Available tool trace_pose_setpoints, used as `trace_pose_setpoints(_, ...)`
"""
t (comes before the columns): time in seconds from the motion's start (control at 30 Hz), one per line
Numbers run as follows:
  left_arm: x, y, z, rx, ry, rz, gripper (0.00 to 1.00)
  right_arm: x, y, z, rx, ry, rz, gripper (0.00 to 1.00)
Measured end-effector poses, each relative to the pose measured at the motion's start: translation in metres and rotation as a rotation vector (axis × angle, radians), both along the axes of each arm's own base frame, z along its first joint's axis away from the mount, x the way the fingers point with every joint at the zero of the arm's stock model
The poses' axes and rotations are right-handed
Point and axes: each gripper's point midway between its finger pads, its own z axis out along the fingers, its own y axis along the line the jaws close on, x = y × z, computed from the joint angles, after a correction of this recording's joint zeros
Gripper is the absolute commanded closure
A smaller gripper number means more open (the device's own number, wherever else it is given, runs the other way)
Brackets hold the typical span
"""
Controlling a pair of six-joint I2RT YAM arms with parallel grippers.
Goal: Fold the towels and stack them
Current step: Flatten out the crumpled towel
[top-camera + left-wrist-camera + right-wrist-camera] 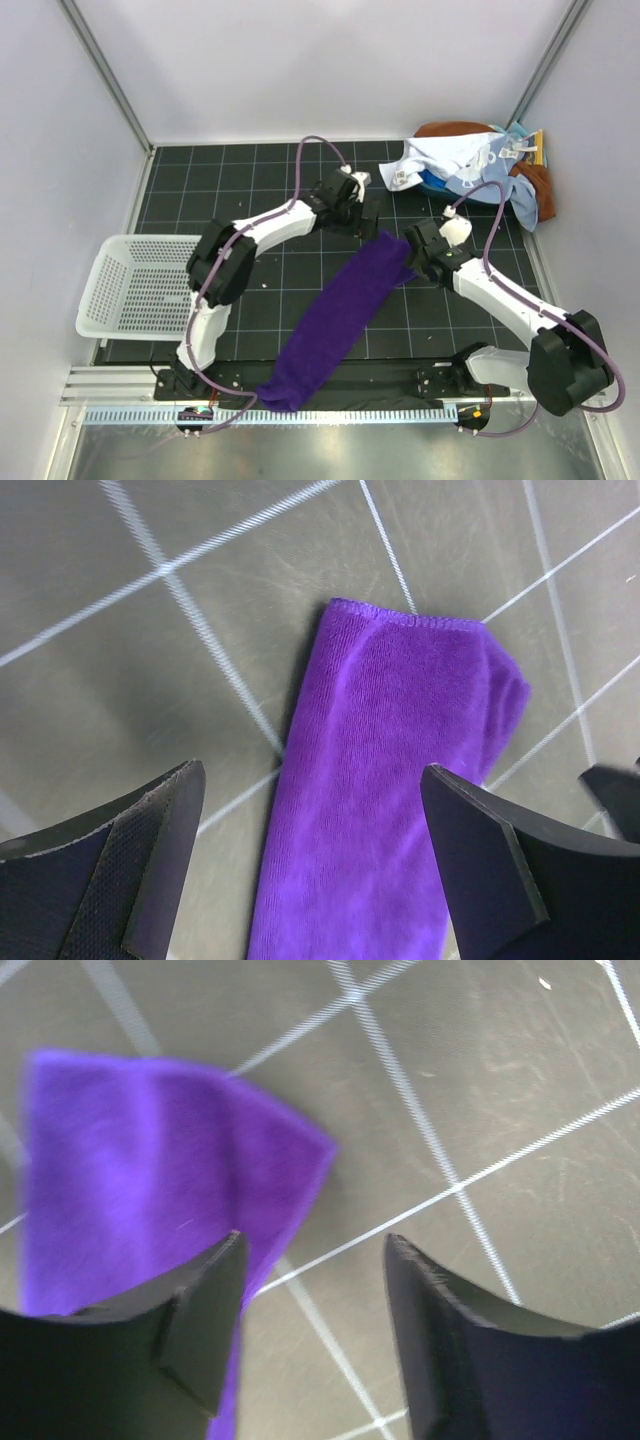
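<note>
A dark purple towel (340,315) lies as a long folded strip running diagonally from mid-table to the near edge. My left gripper (368,222) hovers open at the strip's far end. In the left wrist view the towel's hemmed end (390,780) lies flat on the mat between the spread fingers of the left gripper (312,772), apart from them. My right gripper (412,262) is open beside the far right corner. In its wrist view the towel's corner (150,1160) lies ahead of the open right gripper (313,1240). Other towels (450,160) lie heaped at the back right, white and light blue over rust-brown (530,185).
A white slotted plastic basket (140,285) sits at the left edge of the black gridded mat (250,180). White walls enclose the table on three sides. A metal rail (300,412) runs along the near edge, and the purple towel's near end hangs over it.
</note>
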Motion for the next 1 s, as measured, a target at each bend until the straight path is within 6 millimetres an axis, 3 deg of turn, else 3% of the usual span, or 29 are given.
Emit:
trace_pose_setpoints(0.2,-0.011,-0.028,-0.043,0.052,0.018,-0.093,0.09,-0.003,-0.035,-0.045,0.011,0.09,-0.121,0.41)
trace_pose_setpoints(0.33,-0.011,-0.042,-0.036,0.055,-0.024,-0.102,0.15,0.006,-0.033,-0.06,0.024,0.109,-0.124,0.41)
trace_pose_setpoints(0.5,-0.008,-0.04,-0.047,0.103,-0.046,-0.069,0.24,0.016,-0.027,-0.069,0.038,0.106,-0.113,0.42)
trace_pose_setpoints(0.6,-0.004,-0.035,-0.049,0.126,-0.056,-0.041,0.39,0.024,-0.025,-0.069,0.045,0.086,-0.111,0.53)
trace_pose_setpoints(0.63,-0.002,-0.033,-0.05,0.136,-0.06,-0.025,0.52,0.026,-0.024,-0.069,0.048,0.081,-0.111,0.57)
trace_pose_setpoints(0.77,0.002,-0.026,-0.053,0.164,-0.062,0.018,0.77,0.037,-0.021,-0.07,0.055,0.07,-0.108,0.84)
trace_pose_setpoints(0.83,0.004,-0.023,-0.054,0.178,-0.067,0.033,0.9,0.044,-0.018,-0.07,0.058,0.069,-0.101,0.9)
trace_pose_setpoints(0.93,0.008,-0.016,-0.058,0.204,-0.075,0.076,0.98,0.054,-0.013,-0.07,0.054,0.081,-0.073,0.99)
trace_pose_setpoints(1.0,0.01,-0.011,-0.057,0.22,-0.092,0.106,1.0,0.064,-0.009,-0.069,0.047,0.088,-0.051,0.99)
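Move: At the towel's far end, the far-left corner lies about 3 cm right of the left hand, roughly level with it and 6 cm below. The far-right corner is about 4 cm ahead of the right hand, 1 cm to its right and 7 cm below. The towel bin sits some 26 cm ahead of the right hand and 16 cm to its right. Dropping onto the purple towel's far end from both sides, the hands first sink while swinging right, the left about 5 cm down and the right about 7. The left then eases back left, rolling some 10 degrees with its left side rising, and shuts on the left edge by the corner; the right creeps forward about 6 cm, closes on the right corner and keeps going forward with it. ##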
